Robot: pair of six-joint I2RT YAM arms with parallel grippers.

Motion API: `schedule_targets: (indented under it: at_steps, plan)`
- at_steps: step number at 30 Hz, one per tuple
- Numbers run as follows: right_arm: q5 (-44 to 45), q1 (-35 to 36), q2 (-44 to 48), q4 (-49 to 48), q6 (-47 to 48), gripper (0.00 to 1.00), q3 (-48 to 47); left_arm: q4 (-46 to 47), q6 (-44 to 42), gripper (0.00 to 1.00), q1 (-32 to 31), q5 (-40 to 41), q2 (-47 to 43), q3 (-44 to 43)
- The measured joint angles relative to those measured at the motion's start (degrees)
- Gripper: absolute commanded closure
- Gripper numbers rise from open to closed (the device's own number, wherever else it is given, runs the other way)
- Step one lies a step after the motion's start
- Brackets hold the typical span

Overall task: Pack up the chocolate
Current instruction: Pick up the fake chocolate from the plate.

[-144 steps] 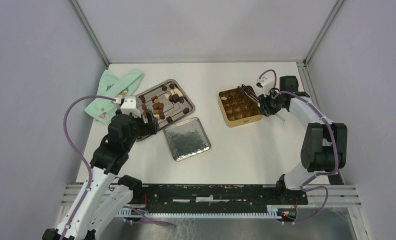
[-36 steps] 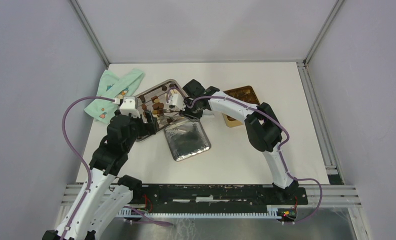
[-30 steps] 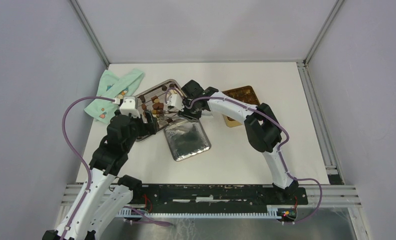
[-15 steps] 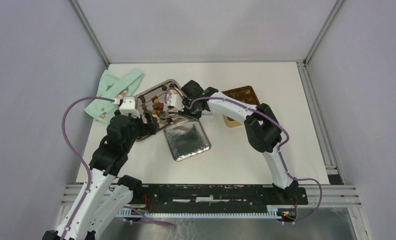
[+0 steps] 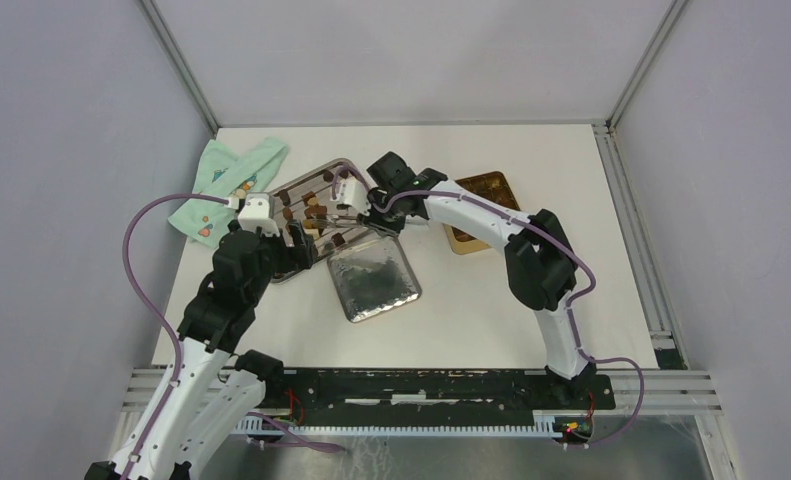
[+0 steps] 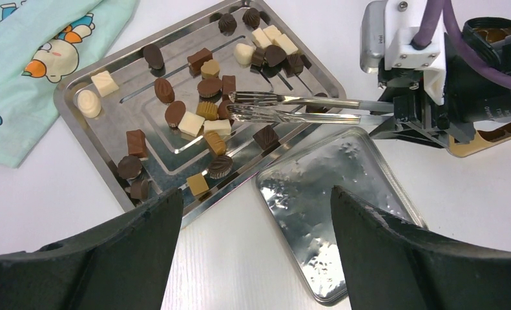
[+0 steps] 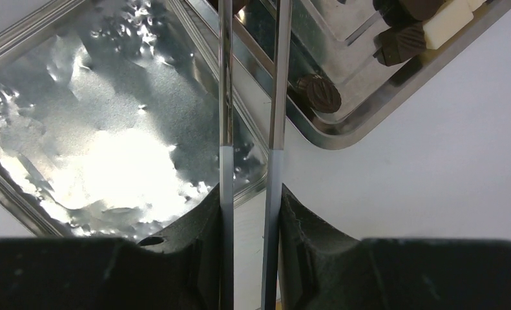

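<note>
Many small chocolate pieces, dark brown, lighter brown and cream-white, lie loose on a steel tray, which also shows in the top view. My right gripper is shut on metal tongs. The tong tips reach over the pieces in the tray's middle, slightly apart; I cannot tell if they hold one. My left gripper is open and empty above the tray's near edge. The gold tin sits open to the right, partly hidden by the right arm.
The tin's lid lies upside down, silver side up, just in front of the tray and under the right wrist. A mint-green printed cloth lies left of the tray. Grey walls enclose the table.
The right arm swung left from the gold tin to the tray, carrying the tongs. Over the last second the tong tips edged further over the pieces. The left arm has not moved.
</note>
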State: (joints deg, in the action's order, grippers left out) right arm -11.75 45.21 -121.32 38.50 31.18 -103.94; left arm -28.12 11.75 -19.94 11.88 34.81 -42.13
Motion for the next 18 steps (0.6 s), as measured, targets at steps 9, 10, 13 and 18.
schedule_targets:
  at_steps: [9,10,13,18]
  plan:
    - [-3.0,-2.2,9.3,-1.5,-0.9,0.89,11.5,0.0,0.0,0.11,0.0,0.0,-0.1,0.0]
    - [-3.7,-2.8,11.1,-1.6,-1.0,0.89,13.2,0.0,0.0,0.11,0.0,0.0,-0.1,0.0]
    - [-5.9,-6.2,17.0,-2.5,-1.5,0.89,17.8,0.0,0.0,0.11,0.0,0.0,-0.3,0.0]
    - [-10.2,-17.4,28.4,-7.3,-2.8,0.89,27.2,0.0,0.0,0.11,0.0,0.0,-0.5,0.0]
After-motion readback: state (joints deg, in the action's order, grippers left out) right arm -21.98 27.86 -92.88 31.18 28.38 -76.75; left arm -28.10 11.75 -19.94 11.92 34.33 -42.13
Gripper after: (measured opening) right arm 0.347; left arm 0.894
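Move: The right hand, gripping the silver tongs with their tips still over the large chocolate tray, has the chocolate box about 18 cm to its right, 4 cm farther out and some 8 cm below. The tray's middle is roughly 16 cm to its left and 3 cm ahead. The empty silver plate lies about 10 cm back and 4 cm left. From the left hand, the box is some 36 cm right, 16 cm ahead and 22 cm lower. Keeping its grip on the tongs, the right hand swings them off the tray towards the chocolate box, about 14 cm to the right and gathering speed. It first edges back a little and then recovers that, rising about 6 cm, mostly late, while the wrist turns some 15 degrees clockwise and its left side tips up. ##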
